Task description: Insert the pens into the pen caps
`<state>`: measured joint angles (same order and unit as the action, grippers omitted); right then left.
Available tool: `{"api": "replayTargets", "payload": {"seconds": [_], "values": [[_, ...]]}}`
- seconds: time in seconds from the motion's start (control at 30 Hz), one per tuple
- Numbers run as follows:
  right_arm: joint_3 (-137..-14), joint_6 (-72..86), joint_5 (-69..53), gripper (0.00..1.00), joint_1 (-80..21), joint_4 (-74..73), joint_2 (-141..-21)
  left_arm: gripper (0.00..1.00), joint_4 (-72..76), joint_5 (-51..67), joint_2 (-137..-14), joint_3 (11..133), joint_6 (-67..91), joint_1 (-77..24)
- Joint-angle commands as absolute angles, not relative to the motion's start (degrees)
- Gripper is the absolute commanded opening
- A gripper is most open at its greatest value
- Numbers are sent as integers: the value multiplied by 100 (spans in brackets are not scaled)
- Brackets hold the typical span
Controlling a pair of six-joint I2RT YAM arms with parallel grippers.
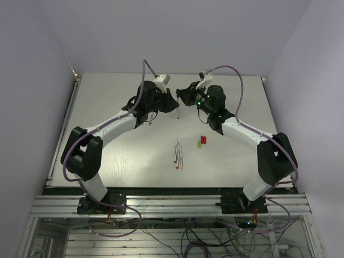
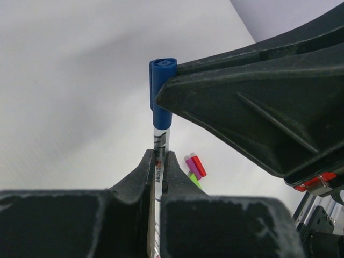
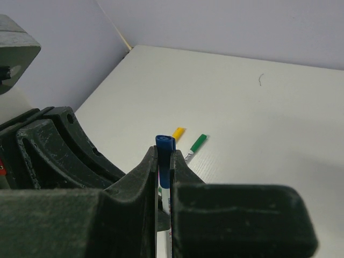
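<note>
A pen (image 2: 160, 138) with a grey-white barrel stands upright in the air over the far middle of the table, and my left gripper (image 2: 158, 157) is shut on its barrel. A blue pen cap (image 2: 161, 91) sits on the pen's top end. My right gripper (image 3: 164, 153) is shut on that blue cap (image 3: 165, 144), directly above the left fingers. From above, the two grippers (image 1: 173, 105) (image 1: 183, 97) meet tip to tip, with the pen (image 1: 178, 112) hanging below them. Loose pens (image 1: 178, 154) lie together mid-table. Red (image 1: 203, 140) and light green (image 1: 199, 144) caps lie to their right.
A green-capped pen (image 3: 196, 144) and a yellow cap (image 3: 178, 132) lie on the table beyond the right fingers. Red, purple and light green caps (image 2: 194, 166) lie side by side below the left gripper. Walls enclose the table on three sides.
</note>
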<state>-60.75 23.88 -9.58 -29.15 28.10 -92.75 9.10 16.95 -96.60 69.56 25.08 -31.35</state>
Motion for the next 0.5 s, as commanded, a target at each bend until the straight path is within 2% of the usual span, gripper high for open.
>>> {"api": "replayTargets", "payload": {"seconds": [0.0, 0.2, 0.3, 0.37, 0.47], "values": [[-5909, 2317, -1643, 0, -3275, 993, -9602, 7, 2732, 834, -9237, 7364, 2387, -2785], [-6110, 2433, -1125, 1, -3281, 1423, -9565, 7, 2513, 1068, -9252, 7235, 2432, -2768], [-6432, 2368, -555, 16, -3278, 1733, -9512, 7, 2252, 1133, -9234, 6961, 2377, -2769], [-6722, 2228, -121, 19, -3278, 1880, -9460, 7, 1995, 1158, -9185, 6742, 2243, -2775], [-7076, 2003, 579, 32, -3276, 2079, -9271, 7, 1471, 1109, -9115, 6446, 1923, -2777]]}}
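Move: My left hand still grips the pen. The blue cap on its end is about 3 cm ahead and 4 cm above that hand, pinched between my right fingertips. From the left hand, the green-capped pen lies about 11 cm ahead, 11 cm left and 20 cm below, with the yellow-capped one about 5 cm farther left, level with it. From my right hand, the loose red cap is roughly 6 cm back, 12 cm right and 24 cm below. I let go of the blue cap with my right hand, opening its fingers by about a fifth of their full range after a brief joint drift of under 1 cm. My left hand keeps its pinch on the pen and, mostly at the end, draws it left, forward and a little up, some 3 cm in all, towards the green-capped pen and clear of the right fingers. ##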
